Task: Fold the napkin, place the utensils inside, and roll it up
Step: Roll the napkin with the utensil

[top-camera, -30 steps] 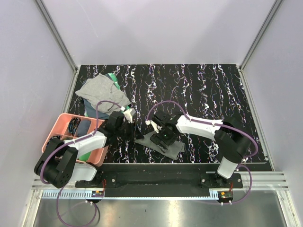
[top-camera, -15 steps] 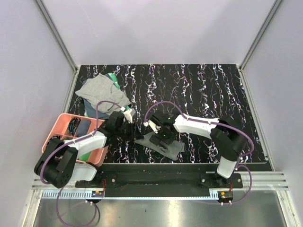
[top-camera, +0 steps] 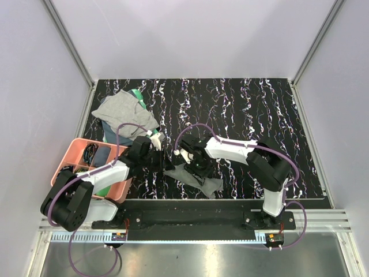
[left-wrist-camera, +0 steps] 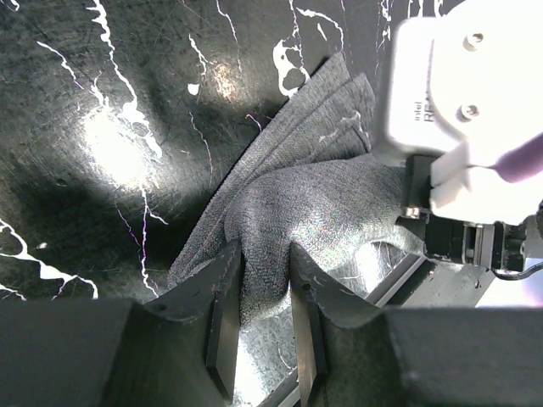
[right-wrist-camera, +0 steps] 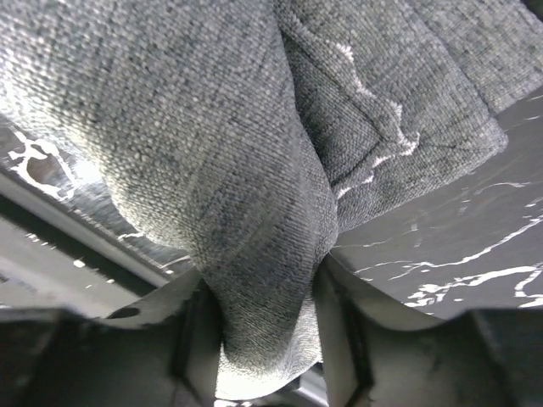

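Note:
The dark grey napkin (top-camera: 199,178) lies bunched near the table's front edge between both arms. My left gripper (top-camera: 164,159) holds its left end; in the left wrist view a raised fold of the napkin (left-wrist-camera: 322,195) is pinched in the left gripper (left-wrist-camera: 261,326). My right gripper (top-camera: 194,167) sits on the napkin's middle. Seen from the right wrist, a thick fold of napkin (right-wrist-camera: 212,127) fills the right gripper (right-wrist-camera: 263,339), touching both fingers. The utensils show in no view.
A pink tray (top-camera: 74,154) with dark items and something green stands at the front left. A lighter grey cloth (top-camera: 124,112) over a green item lies behind it. The black base rail (top-camera: 190,210) runs just in front of the napkin.
My right gripper has stayed over the napkin and its jaws have come together on a fold. The napkin is more bunched. The left gripper has kept its hold and place.

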### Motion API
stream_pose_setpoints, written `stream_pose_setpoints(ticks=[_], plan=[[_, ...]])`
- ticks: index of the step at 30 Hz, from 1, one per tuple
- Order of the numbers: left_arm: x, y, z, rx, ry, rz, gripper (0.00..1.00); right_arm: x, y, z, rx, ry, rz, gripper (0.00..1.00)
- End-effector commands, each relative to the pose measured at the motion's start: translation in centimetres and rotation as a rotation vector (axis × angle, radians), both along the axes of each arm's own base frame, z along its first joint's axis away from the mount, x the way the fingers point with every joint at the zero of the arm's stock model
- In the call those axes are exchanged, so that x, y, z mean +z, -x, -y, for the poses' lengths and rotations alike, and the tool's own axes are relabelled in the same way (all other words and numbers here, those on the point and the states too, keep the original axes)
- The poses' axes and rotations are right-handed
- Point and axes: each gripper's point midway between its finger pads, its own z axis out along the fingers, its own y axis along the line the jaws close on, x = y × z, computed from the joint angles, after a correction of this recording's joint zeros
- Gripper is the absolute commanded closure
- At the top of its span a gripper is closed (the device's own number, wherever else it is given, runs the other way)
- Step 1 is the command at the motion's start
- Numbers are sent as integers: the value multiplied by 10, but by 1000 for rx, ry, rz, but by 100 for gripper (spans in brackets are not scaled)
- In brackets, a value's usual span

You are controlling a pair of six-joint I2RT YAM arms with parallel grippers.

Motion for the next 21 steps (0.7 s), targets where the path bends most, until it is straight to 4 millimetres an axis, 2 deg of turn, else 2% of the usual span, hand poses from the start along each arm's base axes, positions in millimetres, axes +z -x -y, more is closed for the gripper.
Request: stream_pose_setpoints(ticks=[1,4,6,7,11,18,21], plan=[[12,-7,3,-10,13,60,71,7,20,0,-58,16,-116,55],[10,-7,3,-5,8,54,69,4,22,0,-97,19,-126,56],[10,-10,1,18,-1,56,63,1,24,1,-109,6,-147,56],[12,-12,1,24,-1,60,50,0,22,-2,-123,-25,-166,56],[25,-23,-2,57,-19,99,26,-1,17,-7,-136,-97,-215,55],[30,-18,-14,103,-44,120,16,0,11,-13,-108,-210,-313,55],[21,-16,-14,108,-37,107,14,1,13,-18,-93,-269,-374,55]])
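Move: The napkin roll is already in both grips: its left end sits between the left fingers, and its middle lies about 11 cm to the right of that hand, 4 cm back and 2 cm lower. From the right hand, which pinches the roll near the table, that middle is some 2 cm left and 2 cm back; the napkin's loose near corner lies about 6 cm right and 7 cm back. The pink tray's middle is roughly 28 cm left of the left hand, level with it. The right hand keeps its pinch on the napkin roll and draws it about 1.5 cm back towards the base early on, staying at the same height, then stays nearly in place while the wrist tilts some 20 degrees, swinging the fingertips towards the base and a little left. Meanwhile the left fingers spread wide around the roll's left end and let go of it, and that hand then lifts off up and to the left, slightly forward, by about 2.5 cm in all. ##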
